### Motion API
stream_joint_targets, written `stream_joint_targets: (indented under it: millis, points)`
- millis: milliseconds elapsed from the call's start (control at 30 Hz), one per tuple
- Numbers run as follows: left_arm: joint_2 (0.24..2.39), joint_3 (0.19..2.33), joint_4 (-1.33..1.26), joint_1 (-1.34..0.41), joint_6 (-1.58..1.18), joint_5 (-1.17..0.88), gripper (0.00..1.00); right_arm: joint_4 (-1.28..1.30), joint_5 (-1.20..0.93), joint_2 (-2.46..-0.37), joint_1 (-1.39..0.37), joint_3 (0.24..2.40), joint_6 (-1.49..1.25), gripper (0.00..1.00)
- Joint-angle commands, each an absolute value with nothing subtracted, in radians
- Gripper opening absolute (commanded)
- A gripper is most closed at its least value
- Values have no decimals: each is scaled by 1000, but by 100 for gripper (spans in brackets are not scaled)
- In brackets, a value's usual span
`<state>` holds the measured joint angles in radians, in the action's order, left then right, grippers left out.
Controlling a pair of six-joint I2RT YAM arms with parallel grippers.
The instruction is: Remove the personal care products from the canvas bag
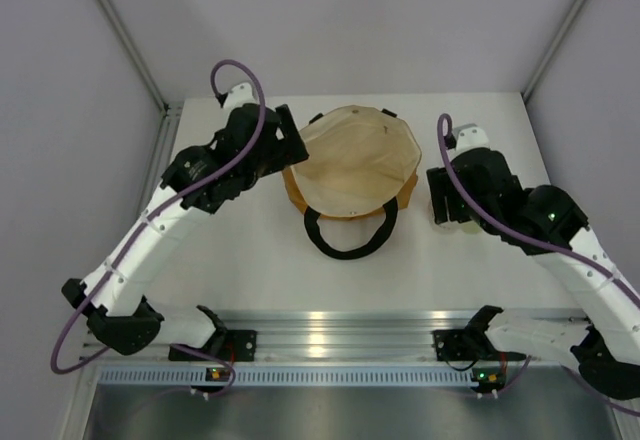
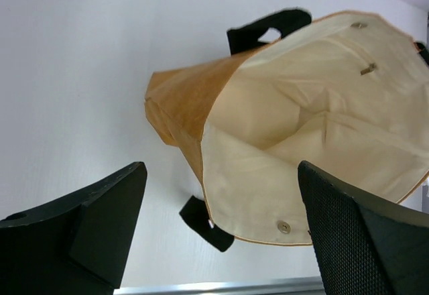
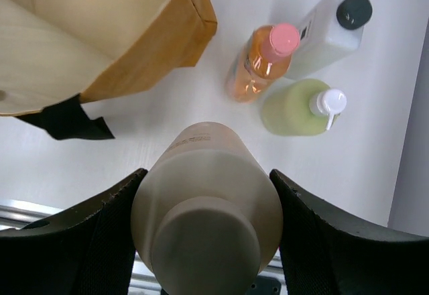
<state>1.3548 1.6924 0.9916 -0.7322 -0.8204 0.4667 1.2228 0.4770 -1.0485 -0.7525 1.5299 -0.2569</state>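
Note:
The canvas bag [image 1: 350,165] lies in the middle of the table with its round mouth open, showing the cream lining [image 2: 315,134] and a black handle [image 1: 350,240]. No product shows inside it. My left gripper [image 2: 220,169] is open at the bag's left rim [image 1: 292,155], holding nothing. My right gripper [image 3: 208,174] is shut on the short cream cylinder [image 3: 208,201], to the right of the bag. Beyond it stand the orange bottle with pink cap [image 3: 258,64], the yellow-green bottle with white top [image 3: 298,107] and the clear bottle with black cap [image 3: 328,30].
A metal rail [image 1: 330,325] runs along the table's near edge, in front of both arm bases. White walls close the table at the left, back and right. In the top view my right arm [image 1: 500,200] covers the bottles.

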Motion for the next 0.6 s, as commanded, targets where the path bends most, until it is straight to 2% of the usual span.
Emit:
stream_joint_targets:
  millis: [0,167,367,567]
  points:
    - [1295,1769,977,-735,-701,593,98,1025,574,-967,-758,1395,-310,0]
    - [1272,1838,977,-735,-632,641,98,914,522,-908,-729,1217,-357,0]
    - [1252,1842,979,-733,-600,672,98,767,411,-853,-611,982,-417,0]
    - [1233,1789,979,-706,-591,756,98,626,442,-807,-594,826,-442,0]
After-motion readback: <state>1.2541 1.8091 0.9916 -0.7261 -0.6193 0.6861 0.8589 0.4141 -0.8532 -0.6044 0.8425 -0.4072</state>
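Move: The right hand already holds the beige bottle high over a clear patch of table, which lies almost straight below, about 30 cm down. The orange bottle stands some 13 cm ahead and 4 cm to the right, the green pump bottle 8 ahead and 9 right, the white bottle 19 ahead and 11 right. From the open left hand the bag's middle is 5 cm ahead and 11 right, some 20 below; that patch is 9 back, 31 right. Still gripping the beige bottle between its pads, the right hand sinks steadily about 16 cm towards the clear table on the near side of the other bottles, drifting barely 2 cm right while turning some 10 degrees clockwise and tipping slightly down. Meanwhile the empty left hand, fingers staying wide open, draws up and left away from the bag, about 8 cm up and 6 cm left, its fingers tilting upward. ##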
